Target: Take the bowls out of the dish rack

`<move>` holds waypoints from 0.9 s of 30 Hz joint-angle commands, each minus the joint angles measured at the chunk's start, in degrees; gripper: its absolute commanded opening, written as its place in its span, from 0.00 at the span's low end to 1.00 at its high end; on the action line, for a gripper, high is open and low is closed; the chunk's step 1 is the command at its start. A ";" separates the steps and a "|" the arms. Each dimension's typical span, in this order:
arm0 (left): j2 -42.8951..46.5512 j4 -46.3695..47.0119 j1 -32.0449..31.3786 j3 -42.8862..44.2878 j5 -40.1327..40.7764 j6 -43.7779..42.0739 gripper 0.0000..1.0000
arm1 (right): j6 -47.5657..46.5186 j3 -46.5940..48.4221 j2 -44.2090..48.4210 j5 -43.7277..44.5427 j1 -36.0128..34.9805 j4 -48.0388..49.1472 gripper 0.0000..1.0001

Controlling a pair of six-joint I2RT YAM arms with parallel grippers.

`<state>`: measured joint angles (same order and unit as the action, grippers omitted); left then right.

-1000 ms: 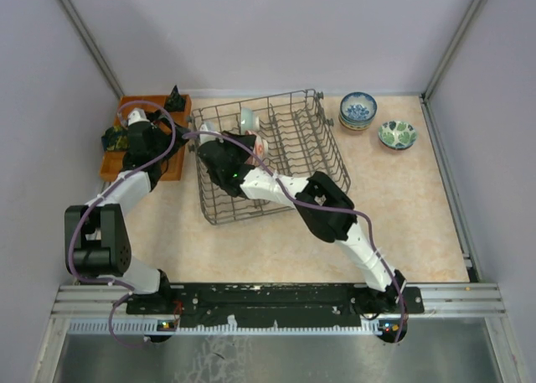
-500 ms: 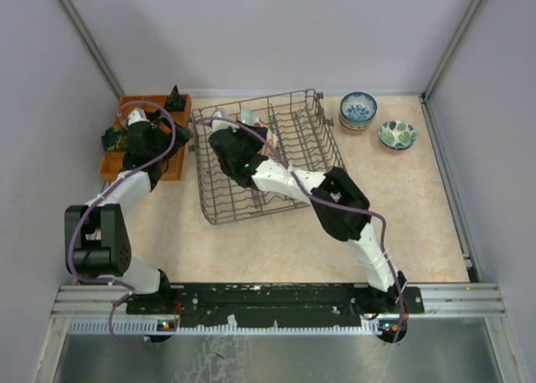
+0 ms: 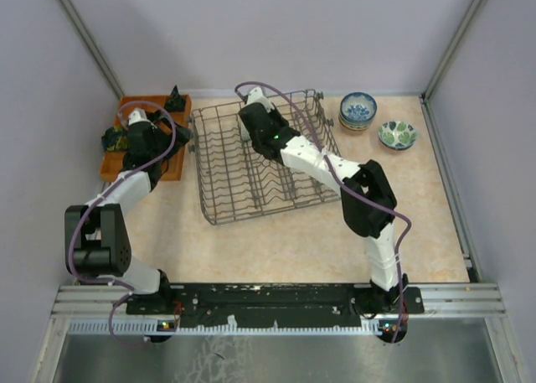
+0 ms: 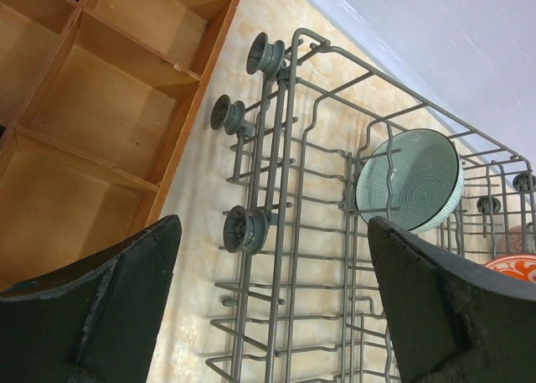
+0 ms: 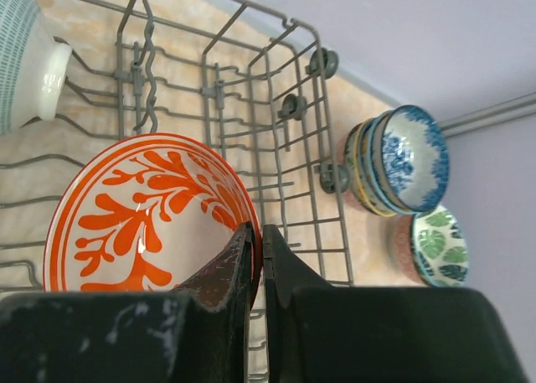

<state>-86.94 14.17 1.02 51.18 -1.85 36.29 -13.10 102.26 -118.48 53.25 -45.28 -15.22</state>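
Note:
In the right wrist view my right gripper [image 5: 258,242] is shut on the rim of a red-and-white bowl [image 5: 142,215], held over the wires of the dish rack [image 5: 243,106]. A pale green bowl [image 5: 23,60] stands on edge in the rack to its left; the left wrist view shows this pale green bowl [image 4: 409,180] among the tines too. From above, the right gripper [image 3: 251,121] is over the back of the dish rack [image 3: 251,182] and hides both bowls. My left gripper [image 4: 272,232] hangs open and empty beside the rack's left edge.
A stack of several bowls [image 3: 358,111] with a blue-and-white one on top, and a green floral bowl [image 3: 397,134], stand on the table right of the rack. An orange compartmented tray [image 3: 172,161] with dark objects lies to the rack's left, under the left arm.
The right arm has swung from the rack's back left toward its back middle, carrying the red-and-white bowl. The left arm has not moved.

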 commanded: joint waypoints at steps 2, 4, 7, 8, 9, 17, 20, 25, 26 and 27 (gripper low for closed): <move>-0.56 1.38 0.32 2.30 -1.75 1.26 0.98 | 12.07 1.52 7.83 -11.56 4.84 -6.14 0.00; -0.67 1.38 0.28 2.80 -2.11 1.57 0.98 | 14.47 1.45 8.70 -15.44 6.77 -7.33 0.00; -0.74 1.39 0.23 3.53 -2.78 1.91 0.98 | 17.83 0.97 10.22 -21.27 10.07 -8.03 0.00; -0.71 1.35 0.27 3.72 -2.87 1.98 0.98 | 18.90 0.78 10.73 -23.10 11.25 -8.14 0.00; -0.65 1.35 0.24 3.81 -2.85 2.02 0.98 | 19.80 0.59 11.18 -24.75 12.51 -8.13 0.00; -0.71 1.56 0.12 4.27 -4.07 2.46 0.98 | 26.25 -2.18 16.55 -36.14 25.88 -6.48 0.00; -0.67 1.71 0.03 4.43 -4.34 2.75 0.98 | 29.02 -4.81 18.87 -40.59 32.69 -4.67 0.00; -0.75 1.76 -0.29 4.84 -4.34 2.79 0.98 | 32.54 -10.44 21.77 -45.40 40.85 -1.29 0.00; -0.82 1.69 -0.35 5.01 -4.39 2.81 0.98 | 32.79 -11.14 22.18 -45.45 41.95 -0.89 0.00; -0.90 1.65 -0.40 5.14 -4.44 2.93 0.98 | 33.37 -11.95 22.60 -45.62 43.15 -0.51 0.00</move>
<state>-87.22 14.55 0.95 53.82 -5.41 38.81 16.05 91.66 -101.36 12.23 -4.84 -22.15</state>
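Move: About 22 cm to the right of the right hand and some 7 cm farther out stands the blue bowl stack, its middle roughly 15 cm lower. The leaf bowl sits about 10 cm to the right of that stack and 6 cm nearer the robot. Left behind in the dish rack, the pale green bowl is some 4 cm to the right hand's left and 3 cm ahead, lower down. From the left hand the stack lies about 46 cm right and 7 cm ahead. Sweeping right with gathering speed, the right hand carries the orange bowl, still pinched by its rim, some 25 cm out of the dish rack's area towards the blue bowl stack, edging about 4 cm forward and staying nearly level. On the way the wrist rolls some 45 degrees, its left side rising, and swings a little clockwise. The left hand, open and empty, rises about 2 cm. ##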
